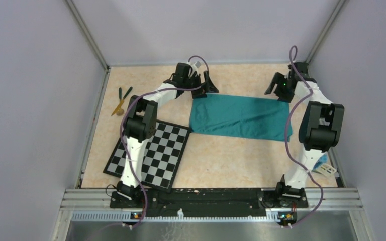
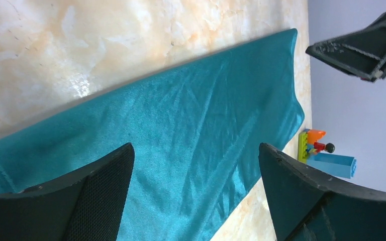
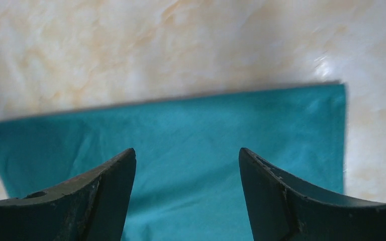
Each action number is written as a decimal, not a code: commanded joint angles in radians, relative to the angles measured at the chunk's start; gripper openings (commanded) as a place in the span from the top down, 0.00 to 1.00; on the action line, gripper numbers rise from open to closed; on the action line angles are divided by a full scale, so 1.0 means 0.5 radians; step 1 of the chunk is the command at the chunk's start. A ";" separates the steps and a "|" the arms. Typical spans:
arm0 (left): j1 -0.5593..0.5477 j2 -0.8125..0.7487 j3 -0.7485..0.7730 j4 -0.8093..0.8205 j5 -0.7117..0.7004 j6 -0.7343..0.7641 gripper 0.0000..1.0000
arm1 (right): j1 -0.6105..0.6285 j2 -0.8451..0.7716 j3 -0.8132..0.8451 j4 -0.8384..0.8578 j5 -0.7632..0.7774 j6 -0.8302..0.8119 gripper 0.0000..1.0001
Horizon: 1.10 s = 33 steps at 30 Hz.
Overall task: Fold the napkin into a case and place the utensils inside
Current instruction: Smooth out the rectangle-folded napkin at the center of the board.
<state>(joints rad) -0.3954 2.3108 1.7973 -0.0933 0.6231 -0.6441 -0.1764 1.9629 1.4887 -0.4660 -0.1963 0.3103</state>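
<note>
The teal napkin (image 1: 238,116) lies flat as a long folded strip across the far middle of the table. My left gripper (image 1: 203,86) hovers over its far left corner, and my right gripper (image 1: 280,88) over its far right corner. In the left wrist view the napkin (image 2: 181,125) spreads beneath my open left gripper (image 2: 196,150), with nothing between the fingers. The right wrist view shows the napkin (image 3: 191,130) under my open right gripper (image 3: 187,153), equally empty. The utensils (image 1: 121,99), slim green and tan sticks, lie at the far left, away from both grippers.
A black-and-white checkerboard mat (image 1: 151,153) lies at the near left, partly under the left arm. Toy blocks (image 1: 324,163) sit at the near right by the wall, also seen as toy blocks (image 2: 321,150) past the napkin's end. Walls enclose three sides.
</note>
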 commanded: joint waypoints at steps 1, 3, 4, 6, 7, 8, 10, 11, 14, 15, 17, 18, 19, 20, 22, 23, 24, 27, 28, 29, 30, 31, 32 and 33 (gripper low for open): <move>-0.029 -0.116 -0.076 -0.002 0.077 -0.012 0.04 | 0.018 -0.293 -0.226 -0.068 -0.092 0.109 0.26; -0.037 -0.073 -0.104 0.028 0.096 -0.023 0.03 | -0.032 -0.372 -0.421 0.020 -0.199 0.178 0.26; -0.040 -0.047 -0.106 0.024 0.090 -0.026 0.03 | -0.066 -0.404 -0.501 0.047 -0.230 0.210 0.26; -0.041 -0.015 -0.117 0.014 0.062 -0.025 0.01 | -0.128 -0.458 -0.651 0.106 -0.285 0.252 0.26; -0.046 -0.008 -0.134 0.006 0.025 -0.027 0.01 | -0.159 -0.475 -0.708 0.112 -0.270 0.260 0.26; -0.052 -0.009 -0.161 0.002 -0.009 -0.026 0.01 | -0.187 -0.484 -0.751 0.110 -0.234 0.258 0.26; -0.068 -0.009 -0.214 0.003 -0.037 -0.039 0.01 | -0.247 -0.496 -0.818 0.091 -0.115 0.237 0.26; -0.078 -0.012 -0.239 -0.004 -0.060 -0.044 0.01 | -0.273 -0.494 -0.836 0.078 -0.057 0.223 0.26; -0.109 -0.047 -0.357 -0.087 -0.176 -0.119 0.01 | -0.344 -0.454 -0.835 0.012 0.107 0.168 0.26; -0.118 -0.072 -0.416 -0.080 -0.197 -0.162 0.01 | -0.353 -0.442 -0.820 -0.005 0.169 0.149 0.26; -0.152 -0.141 -0.553 -0.003 -0.239 -0.231 0.01 | -0.355 -0.431 -0.760 -0.047 0.282 0.114 0.26; -0.173 -0.175 -0.602 0.018 -0.266 -0.241 0.01 | -0.350 -0.443 -0.722 -0.064 0.309 0.096 0.27; -0.196 -0.201 -0.622 0.017 -0.288 -0.241 0.01 | -0.349 -0.465 -0.696 -0.081 0.308 0.088 0.27; -0.206 -0.217 -0.623 0.010 -0.297 -0.233 0.01 | -0.339 -0.499 -0.668 -0.102 0.309 0.083 0.27; -0.209 -0.233 -0.586 -0.041 -0.302 -0.217 0.01 | -0.275 -0.562 -0.606 -0.182 0.353 0.064 0.27; -0.209 -0.235 -0.553 -0.052 -0.298 -0.212 0.01 | -0.230 -0.607 -0.577 -0.253 0.382 0.052 0.27; -0.207 -0.240 -0.527 -0.056 -0.292 -0.203 0.01 | -0.190 -0.644 -0.570 -0.292 0.446 0.049 0.27; -0.207 -0.230 -0.469 -0.090 -0.299 -0.184 0.01 | -0.197 -0.730 -0.640 -0.291 0.520 0.068 0.25; -0.205 -0.223 -0.462 -0.093 -0.308 -0.175 0.01 | -0.248 -0.734 -0.672 -0.275 0.495 0.072 0.25; -0.203 -0.218 -0.459 -0.098 -0.312 -0.169 0.01 | -0.297 -0.725 -0.691 -0.275 0.458 0.077 0.25; -0.203 -0.212 -0.462 -0.106 -0.320 -0.166 0.01 | -0.332 -0.710 -0.699 -0.277 0.440 0.070 0.25; -0.203 -0.206 -0.469 -0.103 -0.321 -0.163 0.01 | -0.341 -0.697 -0.695 -0.279 0.464 0.054 0.25; -0.202 -0.200 -0.473 -0.095 -0.317 -0.165 0.01 | -0.341 -0.677 -0.688 -0.288 0.498 0.043 0.25; -0.203 -0.190 -0.482 -0.087 -0.305 -0.169 0.01 | -0.345 -0.654 -0.679 -0.301 0.526 0.035 0.25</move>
<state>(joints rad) -0.5018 2.2013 1.5532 -0.0750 0.5076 -0.7555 -0.3149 1.6245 1.1461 -0.5888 0.0059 0.3534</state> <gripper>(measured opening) 0.987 0.747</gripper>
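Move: Both hands hover about 5 cm above the far edge of the napkin. From the left hand the napkin's middle lies some 14 cm to the right and 9 cm back, and its left edge about 8 cm left and 9 cm back. The checkered board is roughly 28 cm left and 28 cm back. From the right hand the napkin's middle is some 15 cm left and 10 cm back, its right edge about 6 cm right and 12 cm back. The left fingertips come down onto the napkin near its far left corner and drag it back, about 7 cm of backward travel in all, the last half of it low and level. The right hand lifts slightly leftward, swings back some 12 cm and down onto the napkin's right part, wipes rightward about 5 cm towards the right edge, then lifts off, turning some 15 degrees clockwise. Both grippers stay open. ##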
